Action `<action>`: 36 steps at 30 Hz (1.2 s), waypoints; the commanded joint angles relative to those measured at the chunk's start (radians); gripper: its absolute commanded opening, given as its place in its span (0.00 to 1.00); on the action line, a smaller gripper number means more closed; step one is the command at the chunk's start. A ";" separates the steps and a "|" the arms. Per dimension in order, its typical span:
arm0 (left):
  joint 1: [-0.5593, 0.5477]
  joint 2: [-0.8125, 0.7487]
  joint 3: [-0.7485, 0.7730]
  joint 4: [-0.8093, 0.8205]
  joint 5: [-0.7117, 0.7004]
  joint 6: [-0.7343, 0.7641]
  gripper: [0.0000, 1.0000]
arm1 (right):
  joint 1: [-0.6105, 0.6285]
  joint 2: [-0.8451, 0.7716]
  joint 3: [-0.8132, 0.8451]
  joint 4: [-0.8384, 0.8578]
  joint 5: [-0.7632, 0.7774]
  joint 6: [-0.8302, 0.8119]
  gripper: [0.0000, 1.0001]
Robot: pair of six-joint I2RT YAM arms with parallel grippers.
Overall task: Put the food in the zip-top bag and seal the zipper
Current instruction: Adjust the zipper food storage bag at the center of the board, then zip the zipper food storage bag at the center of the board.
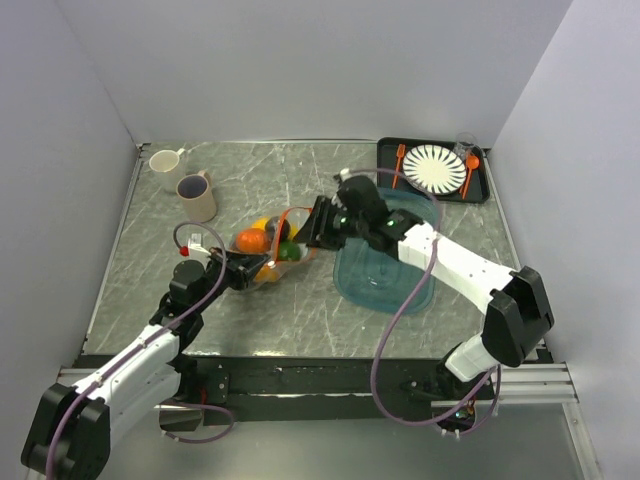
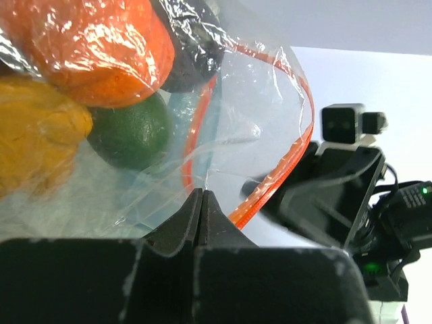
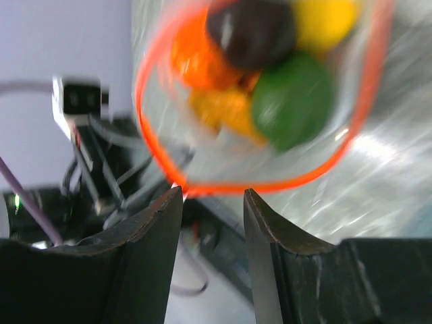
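The clear zip-top bag [image 1: 268, 245] lies mid-table with the food inside it. Through the plastic I see an orange piece [image 2: 101, 47], a yellow one [image 2: 34, 135], a green one [image 2: 128, 131] and a dark one [image 2: 189, 47]. The orange-red zipper [image 3: 236, 185] stands apart in a wide loop, so the mouth gapes. My left gripper [image 2: 202, 194] is shut on a fold of the bag's clear film, just short of the zipper [image 2: 283, 169]. My right gripper [image 3: 212, 194] is open at the bag's mouth, the zipper strip just past its fingertips [image 3: 174, 199].
A translucent teal tray [image 1: 385, 275] lies right of the bag, under the right arm. Two mugs [image 1: 197, 197] stand at the back left. A black tray [image 1: 485, 190] at the back right holds a plate, an orange fork, a spoon and a glass.
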 commanded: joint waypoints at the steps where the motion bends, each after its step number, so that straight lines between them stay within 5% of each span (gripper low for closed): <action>1: 0.001 -0.011 0.041 0.019 -0.021 0.087 0.01 | 0.052 -0.010 -0.046 0.130 -0.104 0.147 0.48; 36: 0.001 0.014 0.000 0.107 0.003 0.075 0.01 | 0.137 0.117 -0.071 0.225 -0.172 0.236 0.45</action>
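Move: The near corner of the bag's orange zipper, still pinched at the left hand's fingertips, lies roughly 8 cm to the right hand's left, 5 cm back and 5 cm lower. Inside the bag, about 12 cm below the right hand, the green avocado is some 4 cm left and 3 cm back, and the dark avocado 7 cm left and 2 cm ahead. The empty blue tray's middle sits around 20 cm right, 3 cm back and 15 cm down. With the left fingers keeping their pinch on the bag's near zipper corner, the right hand sweeps back and left about 9 cm in all towards that corner, sinking some 3 cm, mostly late, before easing to a stop. Its fingers stay half open and swing roughly 20 degrees counter-clockwise to point more squarely left; no touch on the zipper can be seen. ##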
